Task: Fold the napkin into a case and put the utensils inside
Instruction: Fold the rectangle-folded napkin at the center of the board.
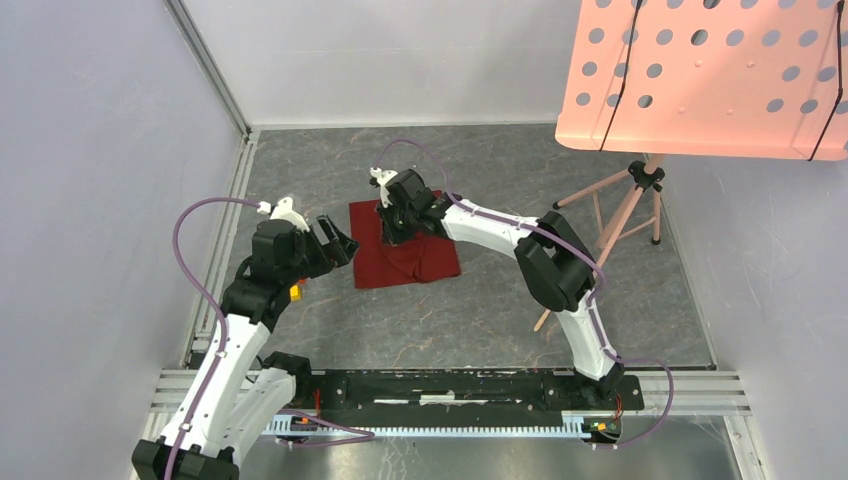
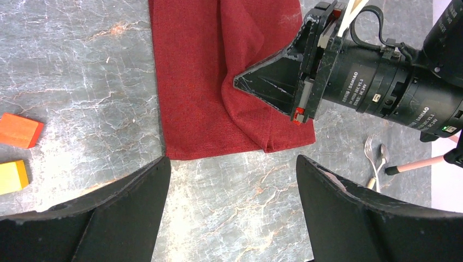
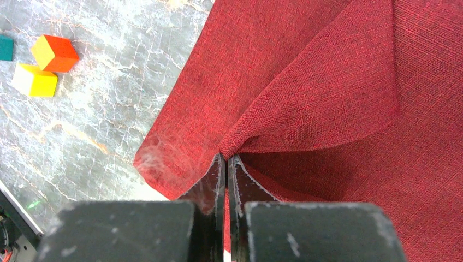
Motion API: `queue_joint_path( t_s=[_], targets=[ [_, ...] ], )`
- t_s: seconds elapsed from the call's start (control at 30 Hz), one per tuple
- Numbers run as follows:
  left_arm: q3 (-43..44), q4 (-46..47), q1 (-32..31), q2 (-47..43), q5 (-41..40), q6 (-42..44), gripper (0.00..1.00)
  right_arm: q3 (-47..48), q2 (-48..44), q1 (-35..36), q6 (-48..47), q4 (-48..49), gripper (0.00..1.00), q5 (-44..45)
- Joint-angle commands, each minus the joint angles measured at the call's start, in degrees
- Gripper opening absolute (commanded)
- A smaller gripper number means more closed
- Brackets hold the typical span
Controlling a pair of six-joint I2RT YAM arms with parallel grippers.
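Observation:
The dark red napkin (image 1: 410,255) lies on the marbled table, part of it pulled up into a fold. My right gripper (image 3: 226,159) is shut on a pinched ridge of that cloth (image 3: 327,109), lifting it into a peak. In the left wrist view its fingertips (image 2: 243,83) rest over the middle of the napkin (image 2: 191,82). My left gripper (image 2: 233,164) hangs open just short of the napkin's near edge, with nothing between its fingers. From above it (image 1: 345,245) sits at the cloth's left side. A silver fork and spoon (image 2: 374,158) lie together beyond the napkin's right side.
An orange block (image 2: 19,130) and a yellow block (image 2: 12,176) lie left of the napkin; a teal block (image 3: 4,47) sits beside them. A pink perforated stand (image 1: 700,70) on a tripod (image 1: 630,205) is at the back right. Grey walls enclose the table.

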Motion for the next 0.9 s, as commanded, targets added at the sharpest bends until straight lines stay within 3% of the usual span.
queue_joint_path(
  t_s=[0.0,0.23,0.4,0.53,0.63,0.73,0.87],
  targets=[
    [1.9,-0.2,0.1,-1.1,-0.9,3.1,0.91,4.5,1.6,0.0,0.5,1.8,0.00,1.6],
    [1.3,-0.2,0.2,-1.3,-0.7,3.1,0.91,6.8,4.1,0.0,0.5,1.2,0.00,1.0],
    [1.1,-0.1,0.1,-1.4,-0.7,3.3,0.91,9.0,4.8,-0.2,0.2,0.7,0.32,-4.6],
    [1.2,-0.3,0.1,-1.1,-0.4,3.2,0.92,10.1,1.1,-1.4,2.0,1.1,0.53,-14.7],
    [1.0,-0.1,0.2,-0.1,0.2,2.4,0.93,3.2,-6.5,-2.6,1.4,4.5,0.62,-19.5],
    [0.6,0.6,0.2,2.4,1.2,0.0,0.94,-5.1,-13.1,-5.1,-2.2,5.6,0.70,-18.1],
    [-0.8,4.4,0.2,6.2,5.6,-3.9,0.94,-15.7,-15.0,-11.7,3.7,15.6,0.71,-21.8]
  ],
)
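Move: Your right gripper is still shut on the folded-over edge of the napkin, with the napkin's middle some 3 cm to the right of it, level in reach and about 4 cm below. The orange block sits about 19 cm left and 8 cm nearer the base, the yellow block some 20 cm left and 11 cm nearer. From the open left gripper the napkin's middle is roughly 10 cm ahead, 9 cm right and 15 cm below. Ease the right gripper's pinched edge about 1 cm forward and left over the napkin, sink slightly, then open the fingers wide to let go. Drift another 2 cm left as they part, then lift some 8 cm and pull back and to the right, clear of the cloth, rolling the wrist about 15 degrees so its left side rises. Near the end, start lowering the open left gripper, about 1.5 cm. ##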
